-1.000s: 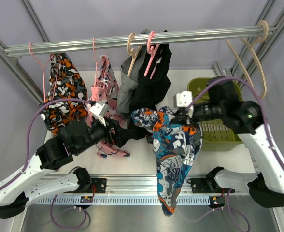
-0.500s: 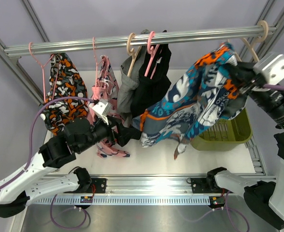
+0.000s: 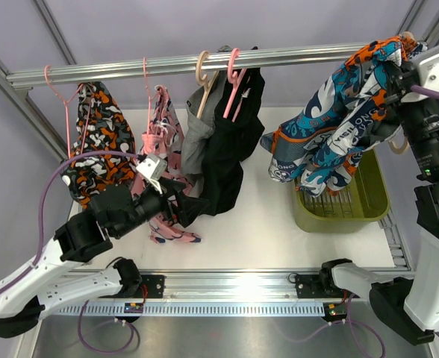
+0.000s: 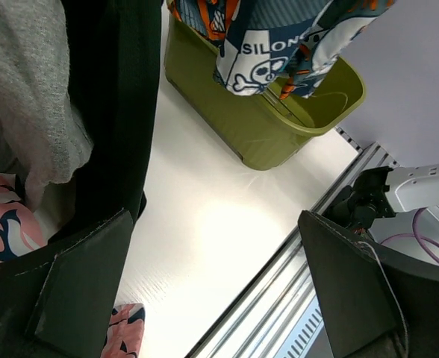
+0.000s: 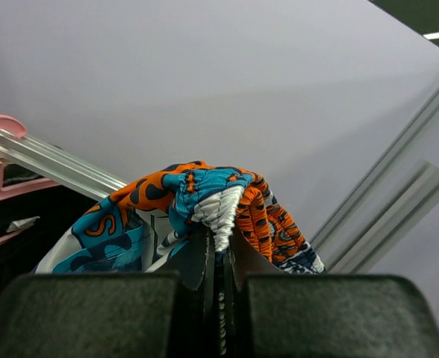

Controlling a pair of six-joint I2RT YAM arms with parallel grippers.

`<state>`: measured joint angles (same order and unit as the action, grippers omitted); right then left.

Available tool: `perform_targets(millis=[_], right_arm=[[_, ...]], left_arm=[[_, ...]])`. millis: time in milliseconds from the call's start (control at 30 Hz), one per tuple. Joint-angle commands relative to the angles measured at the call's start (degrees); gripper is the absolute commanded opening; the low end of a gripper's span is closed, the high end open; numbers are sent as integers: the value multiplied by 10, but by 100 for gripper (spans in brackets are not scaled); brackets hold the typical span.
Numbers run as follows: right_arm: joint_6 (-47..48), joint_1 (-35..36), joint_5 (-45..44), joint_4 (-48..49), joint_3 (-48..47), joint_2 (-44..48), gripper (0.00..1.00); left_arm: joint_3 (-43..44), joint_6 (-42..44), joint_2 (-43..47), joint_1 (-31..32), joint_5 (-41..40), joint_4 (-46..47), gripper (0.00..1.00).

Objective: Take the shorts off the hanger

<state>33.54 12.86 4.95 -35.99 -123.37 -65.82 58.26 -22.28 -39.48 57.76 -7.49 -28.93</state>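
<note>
My right gripper is shut on the white-edged waistband of the blue-orange-white patterned shorts, high up by the right end of the rail. In the right wrist view the waistband is pinched between the closed fingers. The cloth hangs free above the green bin. The black shorts hang on a pink hanger at mid rail. The grey shorts hang on a beige hanger beside them. My left gripper is open and empty at the black shorts' lower hem.
The rail also carries an orange-black-white garment on the far left and a pink floral one. The bin stands at the table's right. Slanted frame posts flank both sides.
My right arm swung up and to the right with the patterned shorts, from low in front of the black shorts to above the bin. The left arm has barely moved.
</note>
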Motion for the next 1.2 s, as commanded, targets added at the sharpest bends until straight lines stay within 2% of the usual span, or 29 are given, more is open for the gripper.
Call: perform_targets(millis=[0, 133, 267, 433, 533, 633, 867, 1133, 1167], right_arm=[[11, -32, -35, 58, 36, 4, 0], [7, -70, -38, 60, 101, 18, 0], [5, -93, -47, 79, 223, 53, 0], [1, -95, -82, 59, 338, 75, 0], [0, -95, -80, 47, 440, 88, 0], [-8, -94, -66, 31, 493, 86, 0], [-51, -95, -14, -10, 608, -13, 0], [-84, -106, 37, 4, 654, -137, 0], [-85, -110, 46, 2, 655, -149, 3]], left_arm=[[9, 9, 14, 3, 13, 30, 99], [5, 8, 23, 3, 17, 25, 99], [6, 7, 30, 3, 18, 14, 99], [2, 7, 44, 3, 13, 5, 99], [-2, 8, 49, 3, 12, 3, 99], [-6, 10, 49, 3, 16, 5, 99], [-16, 15, 31, 3, 31, 34, 99], [-17, 5, 15, 3, 35, 59, 99], [-17, 2, 14, 3, 34, 60, 99]])
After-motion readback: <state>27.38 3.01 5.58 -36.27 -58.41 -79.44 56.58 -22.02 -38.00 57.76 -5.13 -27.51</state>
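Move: The green bin, where the shorts pinched in the right gripper are to go, stands far below it: its middle is some 57 cm down, about 8 cm ahead and 7 cm to the right. The emptied beige hanger hangs on the rod about 12 cm ahead, 5 cm right and 20 cm lower; the black shorts hang roughly 27 cm left, 12 cm ahead and 30 cm lower. From the left gripper the bin lies about 44 cm right, 17 cm ahead and 25 cm down. Swing the right gripper forward and slightly right as it starts to sink, clearing about 9 cm outward, then plunge it quickly down into the green bin, some 54 cm in all. Tip the fingers from slanting up to steeply down on the way, about 80 degrees, and keep them shut on the waistband of the patterned shorts. ##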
